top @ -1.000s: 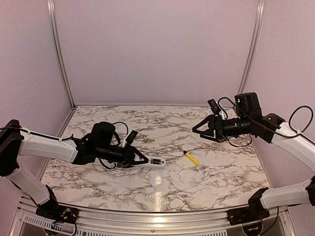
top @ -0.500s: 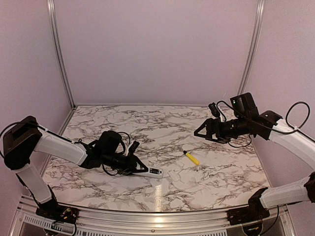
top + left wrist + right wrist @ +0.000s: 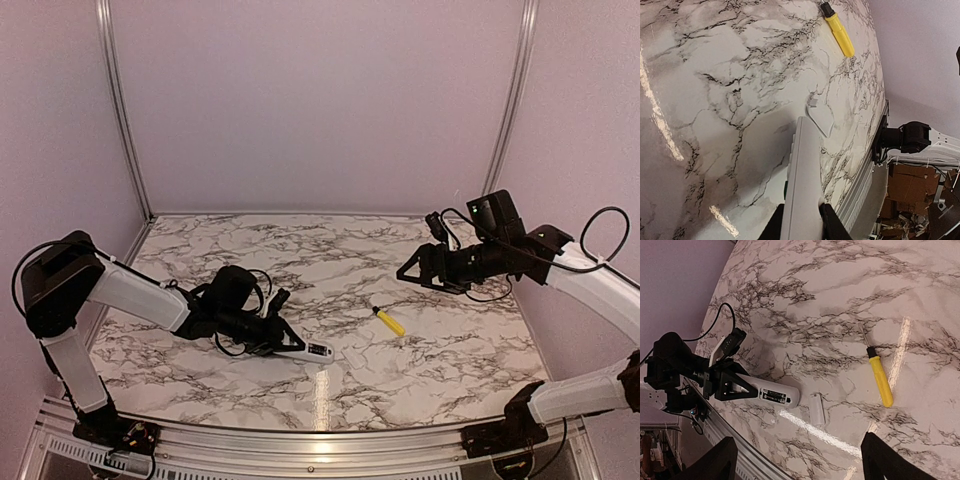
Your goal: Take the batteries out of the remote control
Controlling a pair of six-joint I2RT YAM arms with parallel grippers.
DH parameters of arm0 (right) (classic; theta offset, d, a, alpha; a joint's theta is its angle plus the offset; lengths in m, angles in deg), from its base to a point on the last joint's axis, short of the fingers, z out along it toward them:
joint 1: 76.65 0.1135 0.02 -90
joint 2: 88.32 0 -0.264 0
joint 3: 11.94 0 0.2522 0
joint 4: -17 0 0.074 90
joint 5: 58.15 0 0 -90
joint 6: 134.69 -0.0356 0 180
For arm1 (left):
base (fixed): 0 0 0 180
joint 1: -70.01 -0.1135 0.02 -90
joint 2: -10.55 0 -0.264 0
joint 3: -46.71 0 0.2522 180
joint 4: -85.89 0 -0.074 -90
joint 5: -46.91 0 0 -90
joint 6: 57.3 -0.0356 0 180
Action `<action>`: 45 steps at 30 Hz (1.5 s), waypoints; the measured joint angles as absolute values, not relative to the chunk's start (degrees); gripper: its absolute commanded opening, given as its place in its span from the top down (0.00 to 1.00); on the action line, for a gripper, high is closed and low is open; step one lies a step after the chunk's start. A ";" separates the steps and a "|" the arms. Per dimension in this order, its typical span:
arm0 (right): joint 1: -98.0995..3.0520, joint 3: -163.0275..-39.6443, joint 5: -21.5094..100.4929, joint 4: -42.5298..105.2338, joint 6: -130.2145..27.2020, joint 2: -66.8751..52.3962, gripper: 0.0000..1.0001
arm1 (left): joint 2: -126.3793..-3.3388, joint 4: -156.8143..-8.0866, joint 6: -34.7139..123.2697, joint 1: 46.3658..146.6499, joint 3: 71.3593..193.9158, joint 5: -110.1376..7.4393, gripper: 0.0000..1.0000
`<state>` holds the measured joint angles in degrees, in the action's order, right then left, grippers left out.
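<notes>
My left gripper [image 3: 283,340] is shut on the white remote control [image 3: 311,349], low over the front middle of the table. In the left wrist view the remote [image 3: 803,180] juts forward from between the black fingers [image 3: 830,227], plain side showing. In the right wrist view the remote [image 3: 771,393] has its dark open compartment facing up, and the batteries [image 3: 775,397] appear to lie in it. My right gripper [image 3: 413,268] hangs open above the table's right side, nothing between its fingers [image 3: 710,465].
A yellow-handled screwdriver [image 3: 390,321] lies right of centre, also seen as the screwdriver [image 3: 880,380] from the right wrist. A small flat white cover piece [image 3: 816,409] lies just past the remote's tip. The table's metal front rail [image 3: 320,432] runs close by.
The left arm has swung the remote down and nearer the front edge. The right gripper has dropped slightly and stayed open.
</notes>
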<state>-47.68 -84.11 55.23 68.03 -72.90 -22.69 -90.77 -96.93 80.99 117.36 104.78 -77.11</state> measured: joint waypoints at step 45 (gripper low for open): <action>-47.68 -84.11 54.31 69.17 -70.73 -22.52 0.15 | -91.05 -66.65 62.83 114.67 115.62 -65.96 0.18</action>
<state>-47.68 -84.11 54.31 69.17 -70.73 -22.52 -91.05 -66.65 62.83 114.67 115.62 -65.96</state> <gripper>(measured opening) 0.851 0.776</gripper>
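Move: The left gripper holds the remote control by its near end. The remote's middle is about 3 cm to the hand's right, 1 cm back and 3 cm lower, just over the table where it goes down. The battery cover lies some 13 cm right and 1 cm ahead of this hand, the yellow screwdriver roughly 21 cm right and 11 cm ahead, both about 5 cm below. From the right hand the remote is around 23 cm left, 5 cm back and 19 cm down. Lower the left gripper about 2.5 cm, easing left as you go, and spread the fingers wide to let go of the remote control on the table. Then, staying low, draw back further left along the remote and a little forward, over 4 cm left in all, tipping the fingers some 20 degrees more steeply down. ##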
